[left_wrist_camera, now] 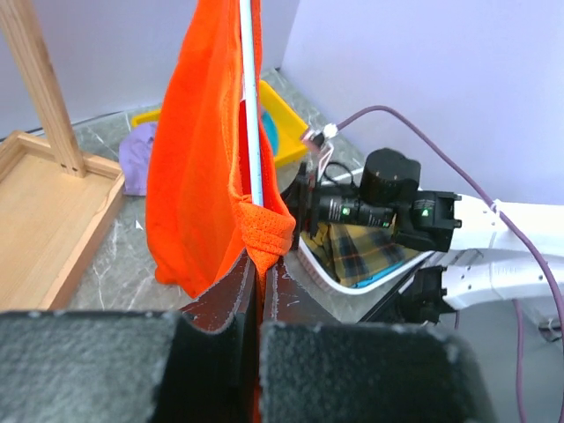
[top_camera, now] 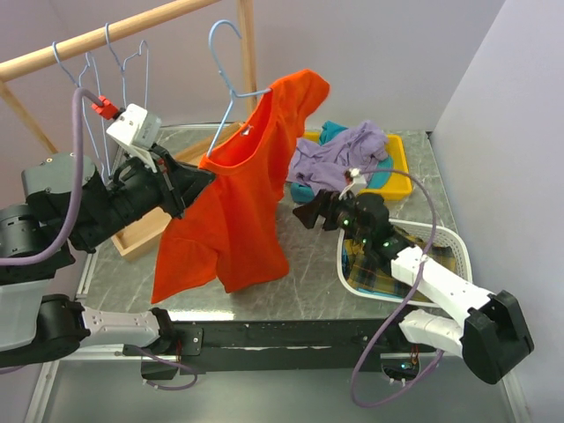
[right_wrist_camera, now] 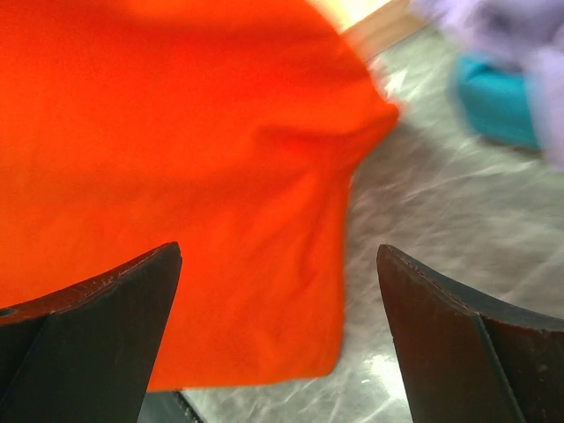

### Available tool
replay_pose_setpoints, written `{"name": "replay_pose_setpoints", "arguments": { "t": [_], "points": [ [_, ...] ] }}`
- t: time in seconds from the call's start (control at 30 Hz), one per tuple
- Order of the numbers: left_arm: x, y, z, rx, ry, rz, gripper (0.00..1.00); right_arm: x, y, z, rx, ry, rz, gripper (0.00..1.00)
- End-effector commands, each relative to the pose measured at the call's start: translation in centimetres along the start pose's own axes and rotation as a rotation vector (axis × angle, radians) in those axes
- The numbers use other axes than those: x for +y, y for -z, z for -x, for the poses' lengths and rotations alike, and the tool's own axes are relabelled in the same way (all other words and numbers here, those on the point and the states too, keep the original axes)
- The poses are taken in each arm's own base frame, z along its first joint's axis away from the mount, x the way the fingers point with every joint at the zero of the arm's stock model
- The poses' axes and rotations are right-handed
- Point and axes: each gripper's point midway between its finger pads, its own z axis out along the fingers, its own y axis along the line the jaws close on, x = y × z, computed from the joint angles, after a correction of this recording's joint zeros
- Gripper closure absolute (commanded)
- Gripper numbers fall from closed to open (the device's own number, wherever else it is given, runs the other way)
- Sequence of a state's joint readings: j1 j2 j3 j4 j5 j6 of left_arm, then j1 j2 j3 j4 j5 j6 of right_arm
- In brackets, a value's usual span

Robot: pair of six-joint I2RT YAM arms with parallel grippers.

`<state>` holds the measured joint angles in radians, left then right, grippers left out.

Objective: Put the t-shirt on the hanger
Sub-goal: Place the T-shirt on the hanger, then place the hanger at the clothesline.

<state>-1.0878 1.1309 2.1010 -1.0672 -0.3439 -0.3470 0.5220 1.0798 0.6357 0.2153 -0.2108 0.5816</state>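
The orange t-shirt [top_camera: 238, 194] hangs off the table on a light-blue wire hanger [top_camera: 227, 84], whose hook points up in the air. My left gripper [top_camera: 208, 178] is shut on the t-shirt's neck hem [left_wrist_camera: 264, 231], right where the hanger wire [left_wrist_camera: 250, 106] runs down into the cloth. To the right of the shirt, my right gripper [top_camera: 306, 211] stands open just beside its edge. In the right wrist view the t-shirt [right_wrist_camera: 176, 159] hangs beyond the spread fingers [right_wrist_camera: 106, 326], and nothing lies between them.
A wooden rail [top_camera: 97, 35] at the back left carries two more wire hangers [top_camera: 123, 62]. A wooden tray [top_camera: 141, 236] lies under my left arm. A yellow tray [top_camera: 398, 167] holds a lavender garment [top_camera: 339, 159]. A white basket [top_camera: 449, 236] at the right holds plaid cloth [top_camera: 366, 269].
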Motion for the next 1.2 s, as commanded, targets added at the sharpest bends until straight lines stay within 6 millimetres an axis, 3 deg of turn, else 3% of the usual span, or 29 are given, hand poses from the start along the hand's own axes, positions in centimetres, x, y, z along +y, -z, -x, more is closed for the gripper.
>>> {"name": "replay_pose_setpoints", "arguments": {
  "t": [0.0,0.1,0.2,0.27,0.3,0.53,0.67,1.0,1.17],
  "points": [
    [-1.2,0.9,2.0,-0.059,-0.013,-0.075,0.99,5.3,0.0,-1.0,-0.076,0.090,0.214,0.00],
    [-0.7,1.0,2.0,-0.066,-0.012,-0.055,0.99,6.0,-0.2,-4.4,-0.055,0.150,0.208,0.00],
    [0.0,1.0,1.9,-0.068,-0.012,-0.017,0.99,5.4,0.5,-6.5,-0.073,0.115,0.205,0.00],
    [0.2,1.1,2.0,-0.075,-0.010,-0.008,0.99,6.1,1.3,-6.7,-0.108,0.100,0.249,0.00],
    [0.3,0.9,1.7,-0.069,-0.014,0.001,0.99,5.9,1.7,-8.4,-0.079,0.107,0.250,0.00],
    [0.9,0.8,1.3,-0.065,-0.015,0.028,0.99,4.4,2.0,-12.5,-0.038,0.135,0.185,0.00],
    [1.0,0.9,1.2,-0.068,-0.013,0.033,0.99,5.0,1.4,-13.0,-0.034,0.149,0.186,0.01],
    [1.6,1.1,0.6,-0.053,-0.009,0.057,0.99,6.0,0.0,-16.5,0.042,0.236,0.164,0.02],
    [1.9,1.0,-0.3,-0.039,-0.005,0.068,0.99,6.3,-1.9,-16.0,0.030,0.281,0.103,0.00]
  ]
}}
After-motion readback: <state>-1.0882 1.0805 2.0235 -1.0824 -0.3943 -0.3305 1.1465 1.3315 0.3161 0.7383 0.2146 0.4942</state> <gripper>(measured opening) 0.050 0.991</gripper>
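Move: The hanging t-shirt's lower right hem corner lies roughly 10 cm back from the right hand, 5 cm to its left and 12 cm below. The white basket stands some 23 cm to this hand's right and 6 cm back, the yellow basket about 18 cm ahead and 17 cm to its right, both some 17 cm lower. From the left hand, holding up hanger and shirt, that corner is about 4 cm ahead, 12 cm to the right and 43 cm below. Back, down and left goes the open right hand, about 12 cm back, as much down and 9 cm left, to the t-shirt's lower right hem corner, swinging its fingers some 15 degrees counter-clockwise and staying wide open; whether they touch the cloth can't be seen. The left hand keeps its pinch on the shirt's shoulder and hanger, sinking a little. ##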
